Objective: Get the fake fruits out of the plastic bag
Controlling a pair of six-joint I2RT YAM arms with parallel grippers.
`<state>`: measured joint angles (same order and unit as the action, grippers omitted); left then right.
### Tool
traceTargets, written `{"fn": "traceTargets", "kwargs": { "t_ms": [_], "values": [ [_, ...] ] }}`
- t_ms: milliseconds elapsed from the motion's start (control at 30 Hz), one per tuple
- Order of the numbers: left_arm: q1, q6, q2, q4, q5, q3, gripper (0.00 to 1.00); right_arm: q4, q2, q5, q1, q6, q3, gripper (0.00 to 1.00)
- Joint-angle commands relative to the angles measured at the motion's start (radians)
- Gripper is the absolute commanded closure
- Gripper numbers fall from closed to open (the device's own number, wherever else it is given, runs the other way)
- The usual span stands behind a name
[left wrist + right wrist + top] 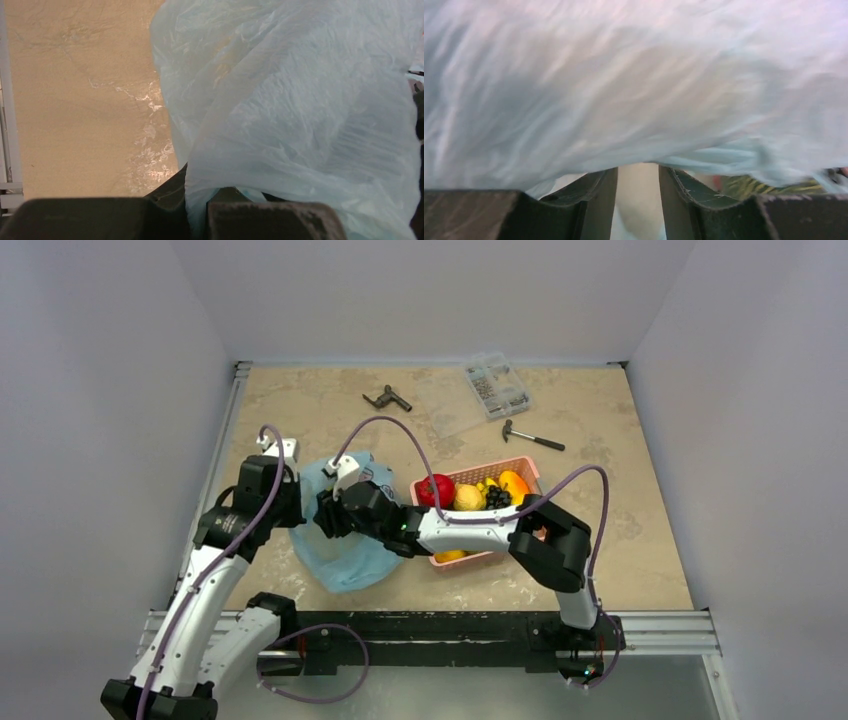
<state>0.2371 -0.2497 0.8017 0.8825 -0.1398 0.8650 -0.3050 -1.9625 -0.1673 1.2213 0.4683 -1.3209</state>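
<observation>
The pale blue plastic bag lies crumpled on the table between my two grippers. My left gripper is at its left edge, and in the left wrist view it is shut on a fold of the bag. My right gripper is pushed against the bag from the right. In the right wrist view its jaws stand a little apart and empty, with the tips hidden under the bag film. A red fruit with a dark top lies in the pink basket. A melon shows in part.
The pink slatted basket to the right of the bag holds yellow and orange fruits and dark grapes. A green-yellow streaked patch shows under the bag's edge. A hammer, a clear parts box and a dark tool lie at the back.
</observation>
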Motion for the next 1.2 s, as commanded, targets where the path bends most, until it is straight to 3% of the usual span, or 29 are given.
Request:
{"fn": "traceTargets", "kwargs": {
  "t_ms": [0, 267, 533, 800, 1167],
  "values": [
    [0.017, 0.011, -0.031, -0.037, -0.021, -0.001, 1.00, 0.003, -0.023, -0.183, -0.014, 0.031, -0.095, 0.64],
    [0.024, 0.009, -0.051, -0.045, -0.037, -0.006, 1.00, 0.009, -0.162, -0.312, -0.016, 0.020, -0.224, 0.58],
    [0.031, 0.008, -0.033, -0.041, -0.042, -0.004, 1.00, 0.069, -0.267, -0.505, -0.014, -0.187, -0.325, 0.50],
    [0.033, 0.012, -0.027, -0.042, -0.052, -0.001, 1.00, 0.076, -0.293, -0.548, -0.011, -0.311, -0.303, 0.38],
    [0.033, 0.009, -0.024, -0.040, -0.058, -0.001, 1.00, 0.084, -0.400, -0.691, -0.002, -0.526, -0.400, 0.25]
  ]
}}
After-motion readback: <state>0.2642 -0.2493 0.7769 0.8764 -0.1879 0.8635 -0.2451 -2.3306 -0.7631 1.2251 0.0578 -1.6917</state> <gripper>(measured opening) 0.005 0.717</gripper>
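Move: The green patterned fruit lies in the bag about 8 cm ahead of the right hand, 5 cm to its right and 7 cm lower. The bag edge held by the left fingers is some 5 cm to the right hand's left, roughly level; the red tomato is about 8 cm ahead and 24 cm right. From the left hand, the green fruit is about 8 cm ahead, 16 cm right and 10 cm lower. Right hand pushes forward 11 cm inside the bag towards the green fruit, then sinks, turning clockwise, fingers opening wide. ##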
